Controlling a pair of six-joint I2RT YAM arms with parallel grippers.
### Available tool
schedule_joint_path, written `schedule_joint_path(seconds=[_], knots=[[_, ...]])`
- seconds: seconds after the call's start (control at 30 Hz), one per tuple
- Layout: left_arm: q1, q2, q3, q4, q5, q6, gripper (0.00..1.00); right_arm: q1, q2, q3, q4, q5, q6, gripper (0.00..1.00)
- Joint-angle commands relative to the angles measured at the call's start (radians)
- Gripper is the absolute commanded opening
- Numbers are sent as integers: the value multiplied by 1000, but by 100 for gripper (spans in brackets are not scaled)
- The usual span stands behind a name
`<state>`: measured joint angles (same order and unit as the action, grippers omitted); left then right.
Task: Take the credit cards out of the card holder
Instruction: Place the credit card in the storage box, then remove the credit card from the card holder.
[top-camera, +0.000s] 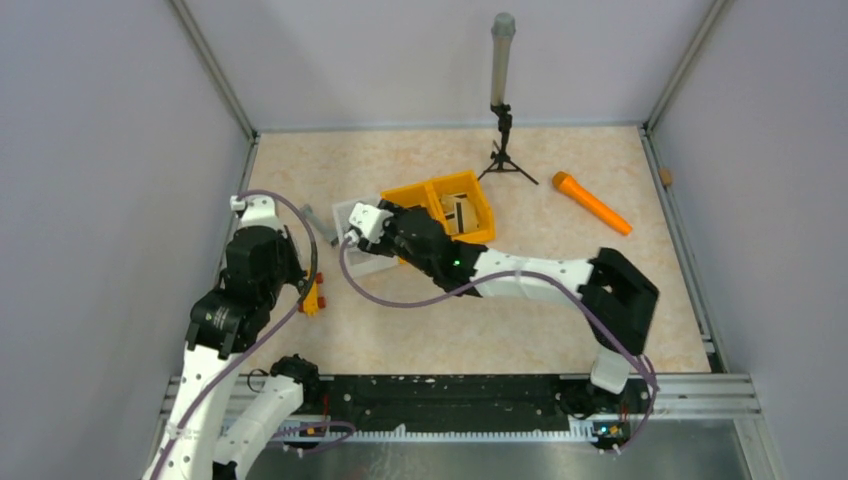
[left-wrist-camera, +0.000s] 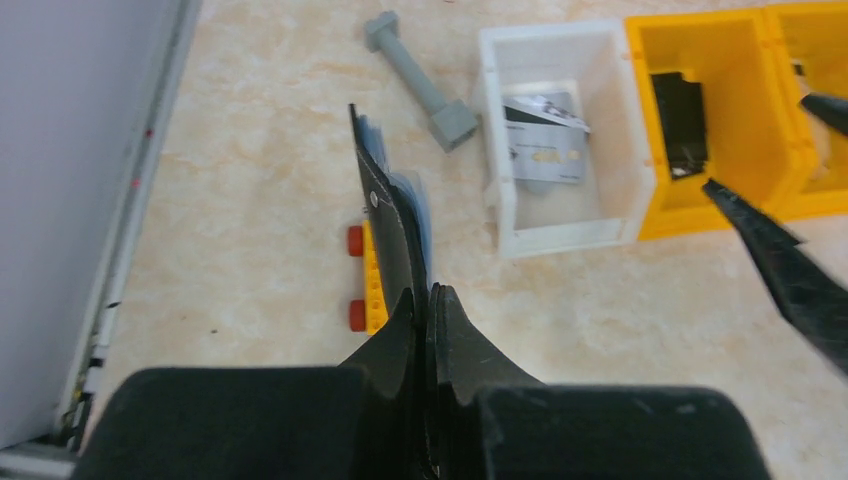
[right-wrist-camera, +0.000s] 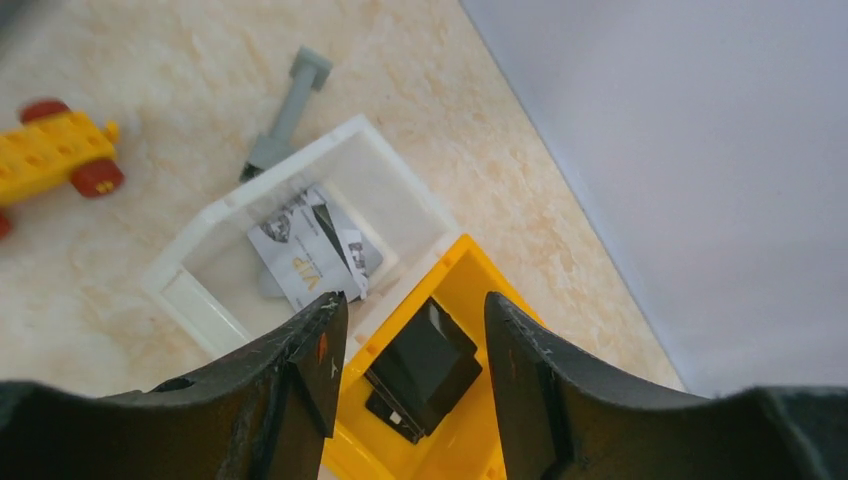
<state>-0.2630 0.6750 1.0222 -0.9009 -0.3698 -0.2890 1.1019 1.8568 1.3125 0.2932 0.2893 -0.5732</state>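
The card holder (left-wrist-camera: 390, 215) is a thin black case with a pale blue lining, seen edge-on and held upright above the table. My left gripper (left-wrist-camera: 428, 300) is shut on its lower edge. Silvery-grey credit cards (left-wrist-camera: 545, 135) lie in the white bin (left-wrist-camera: 570, 235), and the right wrist view shows these cards (right-wrist-camera: 305, 245) too. My right gripper (right-wrist-camera: 415, 305) hangs open and empty over the seam between the white bin (right-wrist-camera: 190, 290) and the yellow bin (right-wrist-camera: 465, 262). Its fingers (left-wrist-camera: 790, 270) reach in at the right of the left wrist view.
A black blocky item (right-wrist-camera: 425, 365) lies in the yellow bin (top-camera: 470, 195). A grey bolt (left-wrist-camera: 418, 75) lies left of the white bin. A yellow toy with red wheels (left-wrist-camera: 370, 280) sits under the card holder. An orange stick (top-camera: 592, 202) and a small tripod (top-camera: 503, 140) stand farther back.
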Motion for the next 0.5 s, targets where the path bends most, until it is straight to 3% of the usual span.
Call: schedule_joint_path(seconds=[0.0, 0.17, 0.33, 0.47], knots=[[4, -23, -32, 124, 268, -7, 0, -28, -229, -101, -16, -87, 291, 57], [3, -16, -86, 232, 722, -35, 0, -96, -432, -307, -74, -193, 555, 74], [2, 4, -192, 459, 1086, -155, 0, -164, -647, -499, -88, -274, 795, 77], [1, 26, -301, 693, 1278, -300, 0, -231, -810, -638, -83, -404, 1006, 77]])
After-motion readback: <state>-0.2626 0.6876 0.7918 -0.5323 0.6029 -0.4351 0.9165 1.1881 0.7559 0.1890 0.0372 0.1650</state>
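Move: The card holder, with cards still in it, sits in the left fingers. From the right hand, its middle lies about 15 cm left and 6 cm back, a little higher. The white bin is some 6 cm left of the right hand and 15 cm below, and the middle bin about 7 cm right and 3 cm ahead. From the left hand, the clear table before the middle bin lies about 23 cm right and 24 cm down, and the white bin 11 cm right and 9 cm ahead. The card holder, still pinched by the left fingers, is swept some 16 cm to the right past the front of the white bin, the hand swinging about 45 degrees clockwise and rolling its left side down. The empty right hand leaves the white bin rightward and back, arcs up about 7 cm and down again, tips its fingers downward and opens wider. ##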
